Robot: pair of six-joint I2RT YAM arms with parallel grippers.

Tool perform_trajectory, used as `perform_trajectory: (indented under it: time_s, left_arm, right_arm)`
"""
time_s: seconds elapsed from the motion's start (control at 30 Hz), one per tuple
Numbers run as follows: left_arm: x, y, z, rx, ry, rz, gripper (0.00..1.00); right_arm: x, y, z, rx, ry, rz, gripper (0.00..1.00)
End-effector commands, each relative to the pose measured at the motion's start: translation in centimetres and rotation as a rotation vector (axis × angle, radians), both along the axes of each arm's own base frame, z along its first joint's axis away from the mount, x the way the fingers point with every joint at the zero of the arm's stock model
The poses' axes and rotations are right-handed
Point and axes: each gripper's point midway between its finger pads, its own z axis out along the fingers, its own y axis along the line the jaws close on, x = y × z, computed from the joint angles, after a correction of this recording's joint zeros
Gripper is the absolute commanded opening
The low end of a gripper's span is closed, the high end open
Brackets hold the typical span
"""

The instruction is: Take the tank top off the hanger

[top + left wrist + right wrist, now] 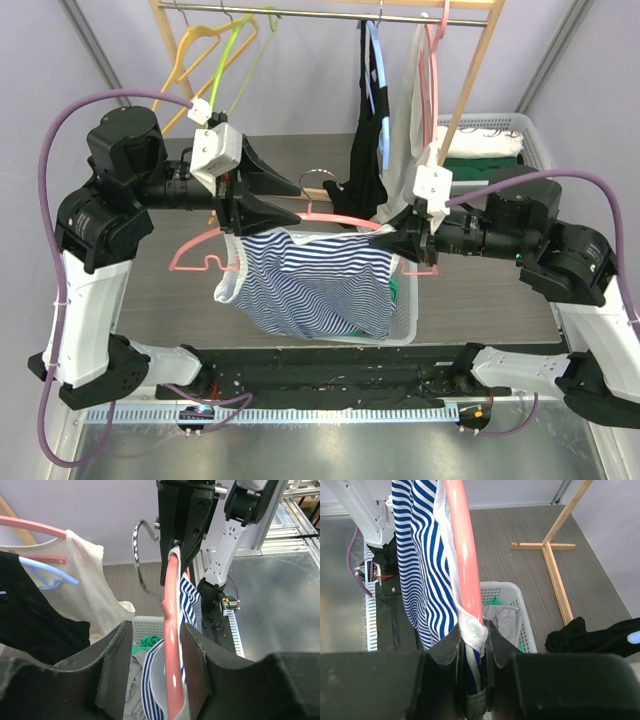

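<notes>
A blue-and-white striped tank top (310, 285) hangs on a pink hanger (200, 255) held in the air over a white basket. My left gripper (290, 203) is open around the hanger's left shoulder. In the left wrist view the hanger (172, 630) runs between the parted fingers, close to the right one, with the striped tank top (192, 600) beside it. My right gripper (395, 238) is shut on the hanger's right end. The right wrist view shows the gripper (472, 630) pinching the top's white strap over the hanger (465, 545), with the tank top (417, 555) hanging to the left.
The white basket (405, 310) below holds green and grey clothes. Behind stands a wooden rack (330, 12) with a black garment (365, 150), a cream one (415, 120) and empty orange and green hangers (200, 50). Another basket (490, 125) sits at the back right.
</notes>
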Motion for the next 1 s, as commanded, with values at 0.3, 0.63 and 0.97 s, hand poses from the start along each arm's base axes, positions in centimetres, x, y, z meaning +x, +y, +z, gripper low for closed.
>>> perform_trajectory:
  time_s: [0.3, 0.63, 0.97]
  left_arm:
    - [-0.3, -0.6, -1.1, 0.007, 0.054, -0.035, 0.26]
    - [-0.1, -0.8, 0.7, -0.033, 0.005, -0.033, 0.00]
    - [1.3, -0.5, 0.9, -0.026, -0.077, 0.032, 0.00]
  right_arm:
    - [1.2, 2.1, 4.2, 0.129, -0.078, 0.021, 0.01]
    - [1.6, 2.9, 2.4, 0.100, -0.042, 0.032, 0.01]
    - [5.2, -0.1, 3.4, 0.183, -0.106, -0.259, 0.55]
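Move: Just below the left fingers, within about 2 cm down and 2 cm to the right, lies the neck of the pink hanger where the hook starts, 1 cm nearer the base. The middle of the striped tank top hangs some 3 cm right, 6 cm back and 11 cm below that hand; the laundry basket is about 6 cm right, 5 cm ahead and 48 cm down. From the right hand, already pinching hanger and strap, the neck is roughly 11 cm left, 2 cm ahead and 4 cm above. Sinking about 2 cm over the hanger, the left hand closes its half-open fingers on the bar at the foot of the hook and pinches it, then rises slightly. Meanwhile the right hand carries its held shoulder of hanger and strap about 2 cm left and slightly less forward, then opens, lets go and eases farther forward. ##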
